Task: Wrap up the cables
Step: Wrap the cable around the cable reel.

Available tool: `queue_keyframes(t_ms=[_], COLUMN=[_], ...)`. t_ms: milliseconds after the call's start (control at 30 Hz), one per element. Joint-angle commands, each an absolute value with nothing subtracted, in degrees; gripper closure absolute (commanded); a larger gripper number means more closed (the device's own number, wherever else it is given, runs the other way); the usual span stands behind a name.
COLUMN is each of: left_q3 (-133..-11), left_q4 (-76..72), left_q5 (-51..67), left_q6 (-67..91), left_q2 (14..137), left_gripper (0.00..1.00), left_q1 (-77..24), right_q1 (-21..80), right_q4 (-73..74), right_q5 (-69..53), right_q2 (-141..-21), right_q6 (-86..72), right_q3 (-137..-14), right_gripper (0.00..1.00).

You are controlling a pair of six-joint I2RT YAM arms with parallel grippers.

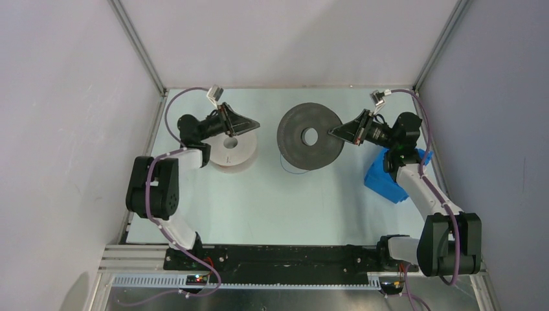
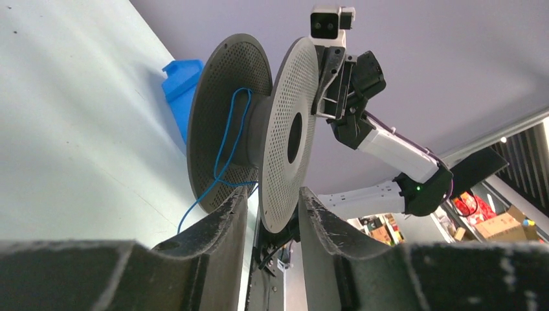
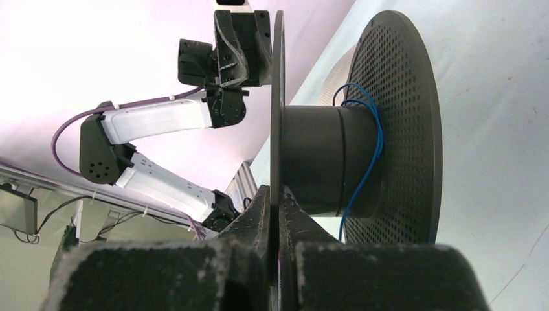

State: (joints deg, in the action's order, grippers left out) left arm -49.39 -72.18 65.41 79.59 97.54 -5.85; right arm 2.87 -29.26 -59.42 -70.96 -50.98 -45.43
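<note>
The blue cable (image 2: 226, 141) loops loosely round the hub of a dark grey spool (image 1: 310, 137), and its tail hangs down to the table (image 1: 292, 170). In the right wrist view the cable (image 3: 371, 155) lies on the hub near the far flange. My right gripper (image 1: 335, 133) (image 3: 277, 199) is shut on the rim of the spool's near flange (image 3: 278, 97). My left gripper (image 1: 254, 123) (image 2: 272, 202) is open and empty above a white spool (image 1: 231, 151), facing the dark spool from a distance. No reddish cable shows clearly; only a reddish tinge at the white spool's base.
A blue box (image 1: 389, 175) stands at the right, under the right arm. Grey walls with metal frame posts close in the table on the left, back and right. The arm bases sit on a black rail (image 1: 285, 257) at the near edge.
</note>
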Motion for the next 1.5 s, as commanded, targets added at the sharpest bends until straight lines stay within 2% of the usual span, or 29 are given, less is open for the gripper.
queue_keyframes(t_ms=[0,133,300,567,700,900,1133,1467], left_q3=[-47.6,-44.4,-39.3,-40.3,-42.6,-39.4,-39.1,-40.9], left_q4=[-74.9,-71.5,-59.5,-14.8,-3.5,-0.8,-3.1,-4.3], left_q5=[63.9,61.2,54.6,35.1,27.4,21.5,14.6,9.4], left_q6=[78.7,75.2,60.3,32.5,26.1,24.3,27.4,27.0], left_q2=[94.6,93.0,86.1,69.4,63.7,62.6,67.8,74.3], left_gripper=[0.63,0.65,0.66,0.62,0.62,0.61,0.61,0.63], left_q1=[-4.1,-3.8,-4.2,-6.1,-6.8,-13.6,-24.3,-25.3], right_q1=[2.5,2.0,1.7,0.8,1.3,1.4,1.7,2.1], right_q4=[-33.8,-34.8,-33.6,-40.9,-44.1,-55.1,-63.1,-69.0], right_q5=[-59.8,-59.1,-58.7,-58.2,-57.6,-57.0,-56.4,-58.5], right_q2=[-70.7,-71.2,-71.2,-78.0,-82.6,-90.9,-100.7,-110.5], right_q6=[-52.7,-54.2,-54.2,-61.6,-64.6,-74.5,-79.5,-82.1], right_q3=[-45.7,-45.7,-45.7,-47.3,-47.4,-47.6,-48.2,-49.4], right_gripper=[1.0,1.0,1.0,1.0,1.0,1.0,1.0,1.0])
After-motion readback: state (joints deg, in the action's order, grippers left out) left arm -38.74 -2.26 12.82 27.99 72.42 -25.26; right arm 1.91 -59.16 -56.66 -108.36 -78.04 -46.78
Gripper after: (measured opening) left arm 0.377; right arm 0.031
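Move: Some 9 cm ahead and 7 cm to the left of the right hand, about 24 cm below, lies the open table spot for the dark cable reel; the held reel's middle is 1 cm ahead, 7 cm left and 4 cm below. From the left hand, the hanging blue cable loop is about 5 cm back, 11 cm right and 17 cm below, while the white reel stands level ahead, 10 cm left and 18 cm below. Lowering the dark reel by its upper flange, the right hand keeps its pinch, sinks about 13 cm while reaching 9 cm forward, and tips some 30 degrees to level the reel. The empty left hand first swings left, then back right and down towards the blue cable loop, ending 15 cm lower and slightly back, its part-open fingers turned from rightward to forward-right and down. ##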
